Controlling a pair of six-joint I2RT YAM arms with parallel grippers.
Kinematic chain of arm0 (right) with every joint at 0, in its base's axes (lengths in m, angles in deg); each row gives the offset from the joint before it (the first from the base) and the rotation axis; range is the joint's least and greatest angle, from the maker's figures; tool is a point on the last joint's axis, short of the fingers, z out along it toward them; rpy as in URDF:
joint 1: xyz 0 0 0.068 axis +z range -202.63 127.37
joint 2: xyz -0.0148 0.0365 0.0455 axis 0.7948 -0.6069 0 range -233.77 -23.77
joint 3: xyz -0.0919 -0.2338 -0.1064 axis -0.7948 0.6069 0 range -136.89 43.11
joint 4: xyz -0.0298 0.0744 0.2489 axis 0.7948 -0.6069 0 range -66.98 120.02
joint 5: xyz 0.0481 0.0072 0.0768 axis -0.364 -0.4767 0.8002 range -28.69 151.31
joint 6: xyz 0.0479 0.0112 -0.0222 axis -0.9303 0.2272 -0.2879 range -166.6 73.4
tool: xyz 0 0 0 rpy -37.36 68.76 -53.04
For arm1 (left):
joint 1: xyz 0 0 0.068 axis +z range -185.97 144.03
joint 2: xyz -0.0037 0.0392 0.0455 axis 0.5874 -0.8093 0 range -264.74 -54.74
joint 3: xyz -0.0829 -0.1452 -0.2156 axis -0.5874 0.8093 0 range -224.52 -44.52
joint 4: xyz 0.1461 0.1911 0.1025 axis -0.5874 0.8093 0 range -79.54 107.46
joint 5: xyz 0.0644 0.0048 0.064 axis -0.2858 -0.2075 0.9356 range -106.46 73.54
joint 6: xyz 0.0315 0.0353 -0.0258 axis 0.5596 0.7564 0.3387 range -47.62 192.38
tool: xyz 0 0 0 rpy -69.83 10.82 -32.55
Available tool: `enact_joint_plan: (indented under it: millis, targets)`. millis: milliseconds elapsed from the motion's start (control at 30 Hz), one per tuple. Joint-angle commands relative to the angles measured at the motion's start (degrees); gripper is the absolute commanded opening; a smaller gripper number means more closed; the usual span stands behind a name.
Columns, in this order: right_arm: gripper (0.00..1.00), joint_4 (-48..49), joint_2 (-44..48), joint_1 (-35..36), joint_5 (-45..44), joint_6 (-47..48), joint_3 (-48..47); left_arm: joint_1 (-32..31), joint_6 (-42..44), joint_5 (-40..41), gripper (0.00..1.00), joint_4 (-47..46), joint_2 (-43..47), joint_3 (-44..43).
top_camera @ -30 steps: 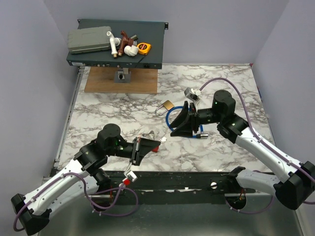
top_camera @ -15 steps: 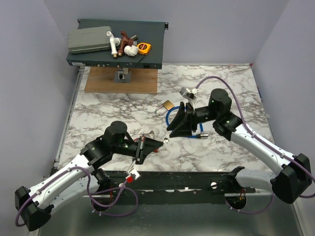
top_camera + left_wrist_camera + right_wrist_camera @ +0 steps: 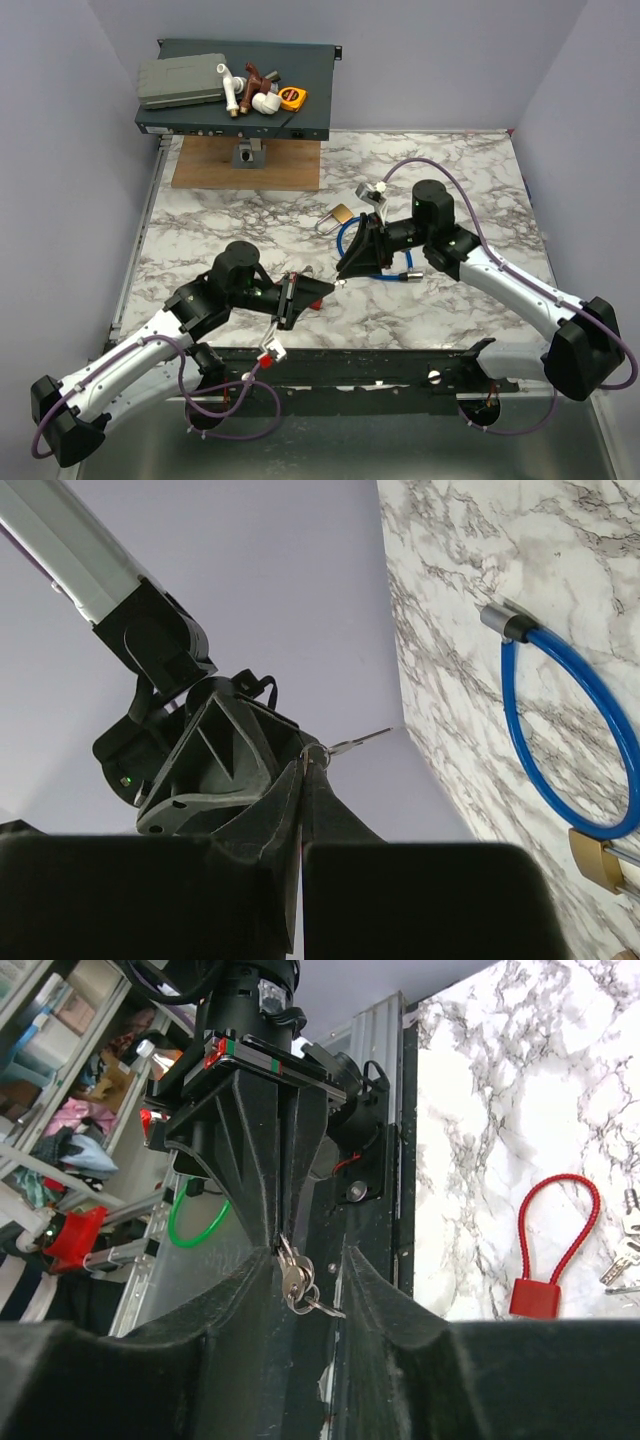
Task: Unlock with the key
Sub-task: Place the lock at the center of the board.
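My left gripper (image 3: 320,291) is shut on the ring of a small bunch of silver keys. The key (image 3: 339,284) sticks out past its tips toward the right gripper (image 3: 347,269). In the right wrist view the key (image 3: 297,1281) hangs between my right gripper's (image 3: 310,1285) open fingers, close to both pads, with gaps still showing. In the left wrist view the key (image 3: 352,744) points right from my left gripper (image 3: 303,763). The brass padlock (image 3: 342,213) and the blue cable lock (image 3: 352,242) lie just behind the right gripper.
A red cable lock (image 3: 553,1250) with loose keys (image 3: 622,1252) lies on the marble near the left arm. A dark rack unit (image 3: 310,95) carrying tools and a wooden board (image 3: 210,165) stand at the back left. The table's front rail (image 3: 380,365) runs below both grippers.
My left gripper carried the key forward and right. The right gripper came left and down to meet it, and its jaws have narrowed around the key.
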Motion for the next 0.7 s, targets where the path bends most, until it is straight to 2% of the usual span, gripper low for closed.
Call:
enact_joint_plan:
  millis: [0,100,333,433,567,667]
  targets:
    - [0.32,0.9,-1.0,0.5,2.5,-2.2,0.3,0.6,15.4,-3.0,0.0,0.2,-0.7,-1.8]
    - [0.21,1.5,-1.2,0.8,3.1,-3.8,0.4,1.0,16.3,-3.1,0.0,0.2,-0.9,-1.8]
    - [0.18,-1.7,0.1,1.1,2.8,-2.5,1.4,1.9,17.5,-3.2,0.0,0.0,-1.8,-2.2]
    - [0.12,-3.2,-0.7,1.2,2.7,-2.1,0.9,1.9,18.2,-3.3,0.0,-0.3,-2.3,-2.4]
    - [0.11,-4.6,-0.7,1.2,2.2,-1.6,0.8,2.0,18.4,-3.4,0.0,-0.9,-2.9,-3.0]
    - [0.01,-4.3,-0.8,1.2,2.1,-2.0,0.3,2.0,18.8,-3.4,0.0,-1.0,-3.2,-3.0]
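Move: The key on its ring hangs from the shut left fingers, about 2 cm to the left hand's right; from the right hand, it sits just off the half-open fingertips, roughly 1 cm left, 1 cm back and slightly below. On the table some 24 cm below the right hand, the red cable seal lies about 6 cm ahead and 7 cm left, the loose keys about 13 cm ahead and 8 cm left, and the blue cable's loop about 18 cm ahead and 6 cm right. Close the right gripper almost fully on the key and ring held out by the left fingers, easing the right hand back and down by about 1 cm each and turning it a little over 5 degrees. Meanwhile keep the left fingers shut on the key ring and bring the left gripper about 1 cm forward to line up with the right fingertips. ##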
